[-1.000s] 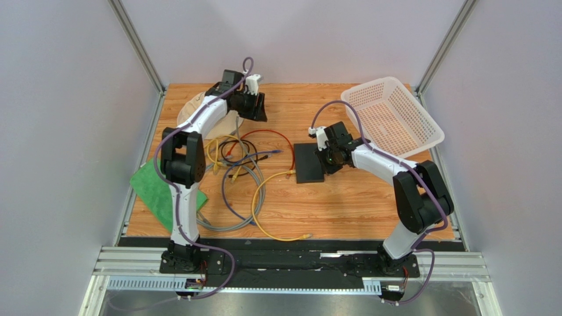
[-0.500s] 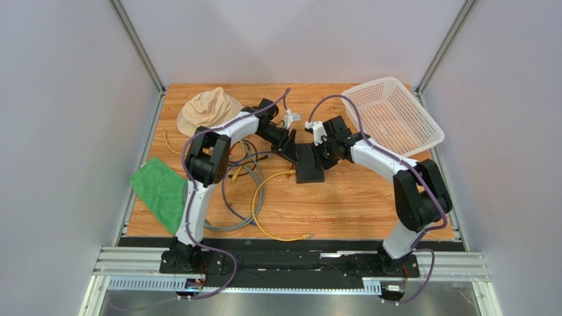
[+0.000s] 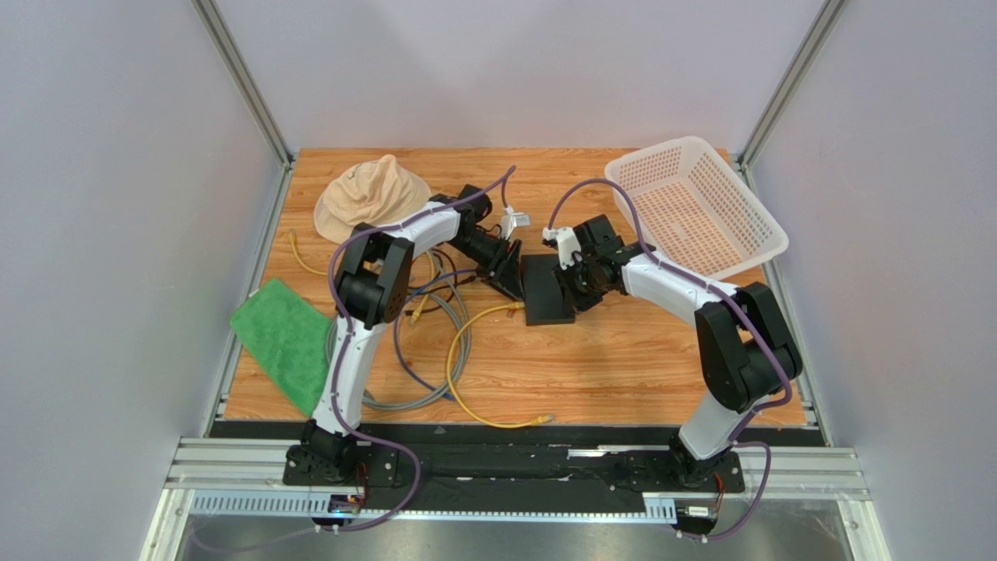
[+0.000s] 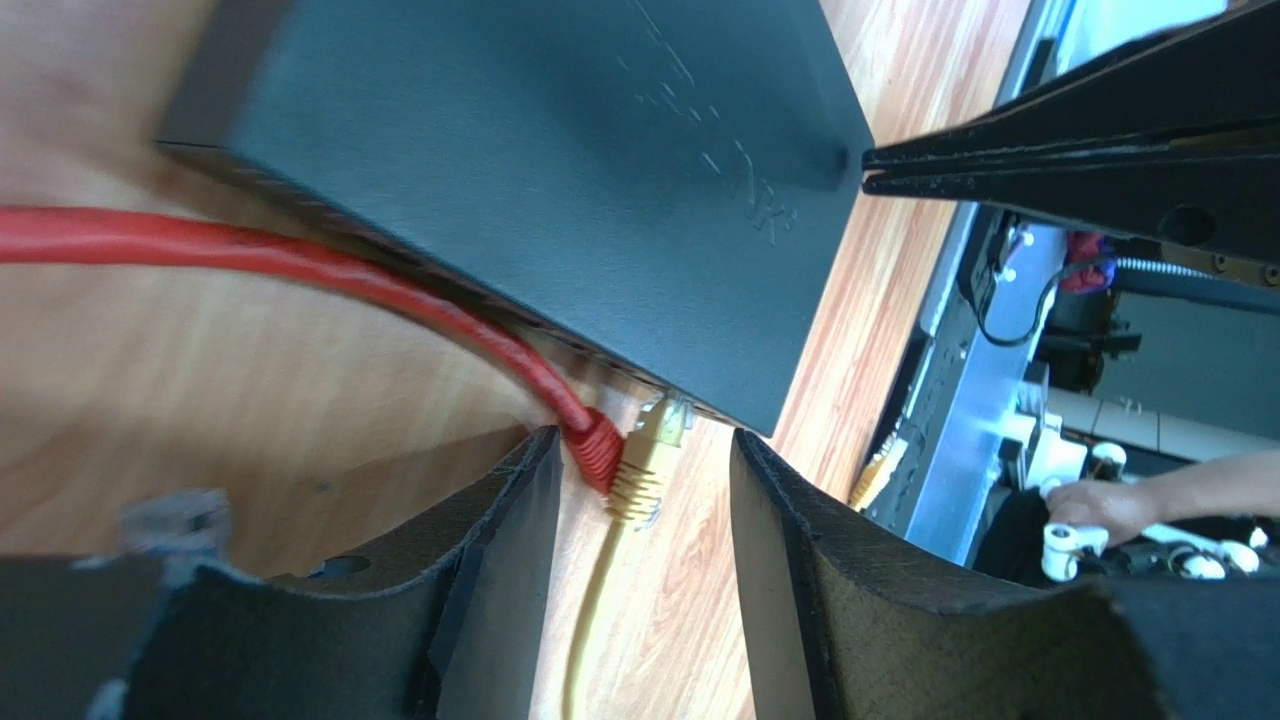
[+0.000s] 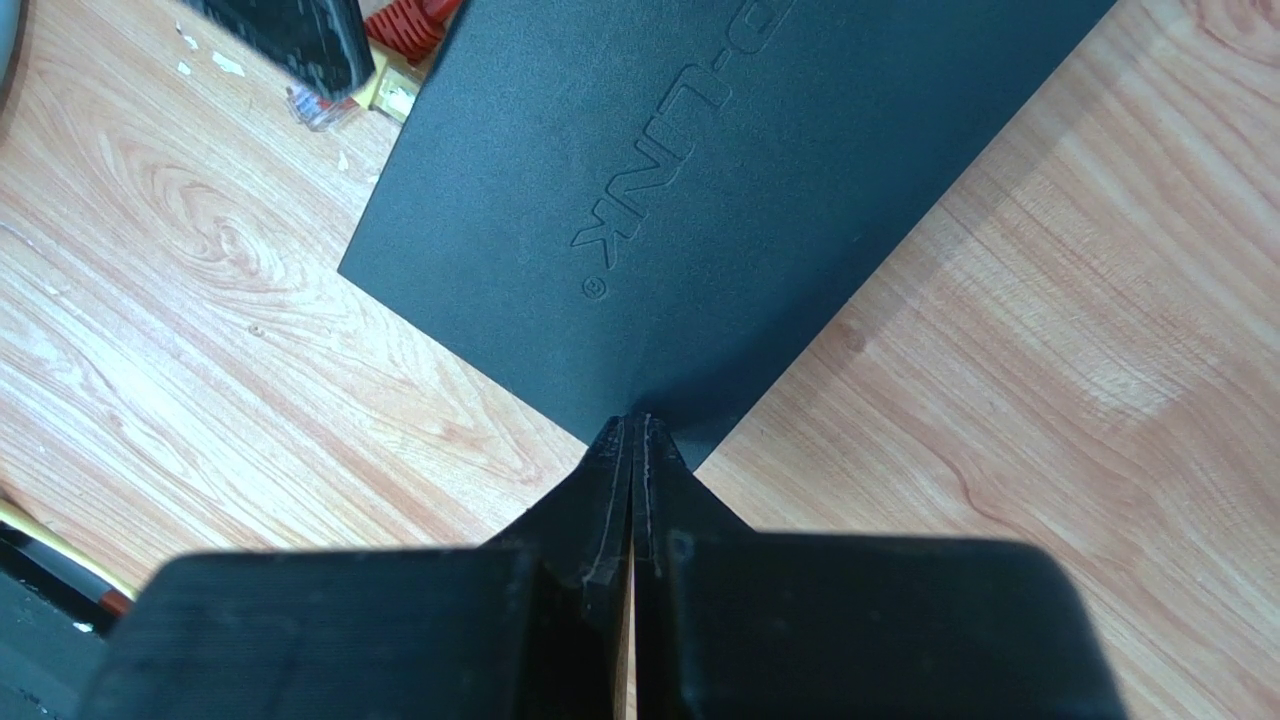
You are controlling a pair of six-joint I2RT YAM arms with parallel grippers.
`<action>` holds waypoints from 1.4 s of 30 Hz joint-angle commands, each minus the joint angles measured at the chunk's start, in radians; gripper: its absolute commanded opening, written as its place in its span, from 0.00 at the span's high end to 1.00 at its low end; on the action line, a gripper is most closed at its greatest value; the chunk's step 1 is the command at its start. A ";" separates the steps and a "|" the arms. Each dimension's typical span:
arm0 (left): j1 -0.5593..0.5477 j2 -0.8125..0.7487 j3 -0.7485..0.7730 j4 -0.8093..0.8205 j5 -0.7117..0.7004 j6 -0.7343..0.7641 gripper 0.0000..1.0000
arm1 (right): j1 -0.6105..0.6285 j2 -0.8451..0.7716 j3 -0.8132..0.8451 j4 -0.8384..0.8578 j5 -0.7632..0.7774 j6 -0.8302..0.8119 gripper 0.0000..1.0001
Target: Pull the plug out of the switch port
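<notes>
The black switch [image 3: 547, 289] lies flat in the middle of the table. A yellow plug [image 4: 646, 462] sits in a port on its left edge, and a red plug lies loose under it. My left gripper [image 3: 510, 276] is open at that edge. In the left wrist view [image 4: 646, 446] both plugs lie between its fingers [image 4: 496, 555], the red one against the left finger. My right gripper [image 3: 572, 276] is shut and empty. Its tips [image 5: 631, 431] rest on a corner of the switch [image 5: 721, 180].
A white basket [image 3: 702, 205] stands at the back right. A beige hat [image 3: 369, 193] lies at the back left and a green cloth [image 3: 281, 333] at the left edge. Loose yellow [image 3: 459, 362], grey [image 3: 410, 397] and purple [image 3: 404, 345] cables lie left of the switch.
My left arm has swung from over the hat at the back left to the switch's left edge, uncovering the hat. My right gripper has stayed shut at the switch.
</notes>
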State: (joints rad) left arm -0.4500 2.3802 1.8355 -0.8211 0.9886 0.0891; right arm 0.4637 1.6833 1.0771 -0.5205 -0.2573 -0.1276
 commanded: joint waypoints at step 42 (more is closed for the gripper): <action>-0.098 -0.045 0.165 -0.352 0.085 0.163 1.00 | -0.149 -0.016 0.055 -0.022 -0.131 0.114 0.98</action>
State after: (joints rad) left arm -0.5312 2.3951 1.9869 -1.1240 0.9905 0.2493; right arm 0.3805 1.6703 1.0584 -0.5503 -0.3176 -0.1017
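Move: The left hand's open fingers are just above the yellow plug, which sits in the switch's left side about 2 cm back, 1 cm right and 2 cm below them. The loose red plug lies against it, roughly 1 cm farther out. The switch's middle is some 5 cm right of that hand and 1 cm ahead. From the right hand, shut at the switch's near right corner, the switch's middle is about 4 cm ahead and 4 cm left, 1 cm below. The left fingers pinch the yellow cable just behind the plug's boot: the hand first draws back about 6 cm and sinks slightly, turning some 10 degrees clockwise, shuts, then lifts 4–5 cm while easing forward and right. The right hand, fingers still shut at the switch, draws back some 3 cm, then returns forward and edges right. ##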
